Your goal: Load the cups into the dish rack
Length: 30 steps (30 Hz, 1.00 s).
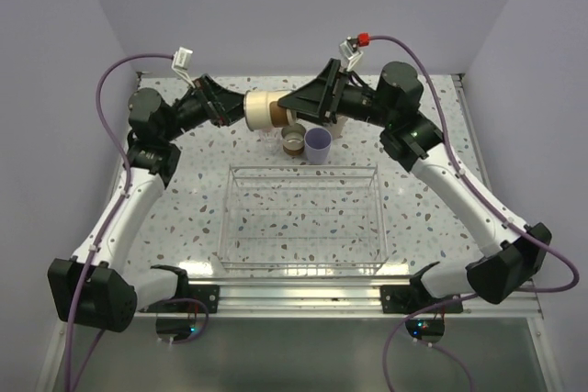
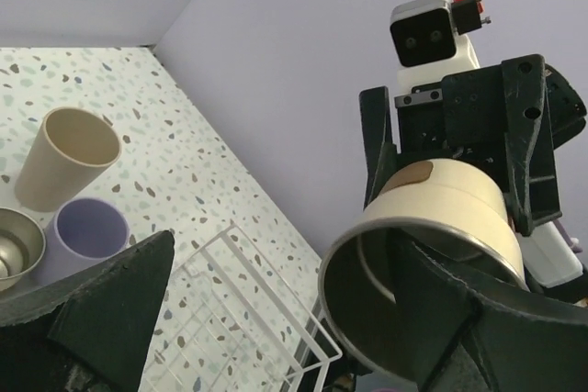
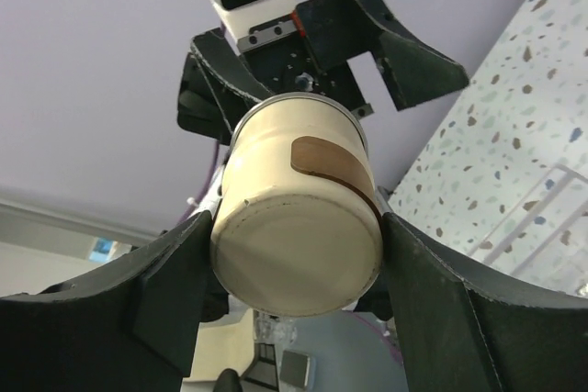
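Note:
A short steel cup [image 1: 260,111] with a cream outside and a tan patch lies on its side in the air above the back of the table. My right gripper [image 1: 290,107] is shut on the cup [image 3: 299,227], its fingers pressing both sides near the base. My left gripper [image 1: 234,109] stands open at the cup's mouth [image 2: 432,227]; one finger reaches into the rim and the other is far off to the side. The dish rack [image 1: 303,170], a see-through wire basket, sits below on the table. A lavender cup [image 1: 318,145] and a steel cup [image 1: 294,141] stand just behind it.
In the left wrist view a beige cup [image 2: 69,158], the lavender cup [image 2: 87,227] and a steel cup [image 2: 16,243] stand together on the speckled table, beyond the rack's corner [image 2: 248,319]. Lilac walls close in the back and sides.

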Tool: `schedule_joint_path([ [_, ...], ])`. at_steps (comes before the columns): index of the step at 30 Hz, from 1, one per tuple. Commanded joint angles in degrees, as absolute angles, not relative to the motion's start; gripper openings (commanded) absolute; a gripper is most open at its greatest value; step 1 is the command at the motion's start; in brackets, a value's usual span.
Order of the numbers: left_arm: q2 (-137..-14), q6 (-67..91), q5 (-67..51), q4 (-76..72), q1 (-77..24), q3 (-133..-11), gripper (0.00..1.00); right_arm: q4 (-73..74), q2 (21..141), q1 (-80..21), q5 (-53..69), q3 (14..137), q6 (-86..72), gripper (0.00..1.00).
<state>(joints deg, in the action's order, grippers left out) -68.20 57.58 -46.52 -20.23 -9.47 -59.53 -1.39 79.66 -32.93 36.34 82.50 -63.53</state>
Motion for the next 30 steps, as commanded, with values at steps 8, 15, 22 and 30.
schedule_joint_path([
  [8,-65.7,40.6,-29.0,7.8,-8.8,-67.9,1.0,12.0,69.6,-19.9,35.9,84.1,-55.7,0.0],
  [15,-61.2,33.1,-19.6,12.2,-8.8,-67.6,1.0,39.0,67.4,-19.0,23.7,90.9,-34.1,0.0],
  [22,-67.6,29.4,-28.0,17.5,-8.8,-72.6,1.0,54.4,66.6,-19.1,11.1,91.2,-24.4,0.0],
  [30,-72.1,25.9,-20.3,22.3,-9.1,-75.1,1.0,61.3,65.8,-21.0,1.2,85.2,-23.8,0.0],
])
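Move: The cream cup is already in my right fingers, its middle 3 cm to their left; the dish rack I take it to has its middle some 39 cm below, 3 cm back and 3 cm right. The purple cup lies 18 cm ahead, 7 cm right and 40 cm down. From my already open left hand, the cream cup is 4 cm right, level in reach and height; the red cup is 25 cm ahead, 1 cm left, 35 cm down. Keeping my grip on the cream cup, I carry it about 20 cm right with my right hand, away from my left fingers, then also sink some 13 cm towards the rack's right end, swinging clockwise and tipping the fingers well downward. My left hand, staying open, backs off left and forward, then drops about 6 cm towards the cups on the table. ##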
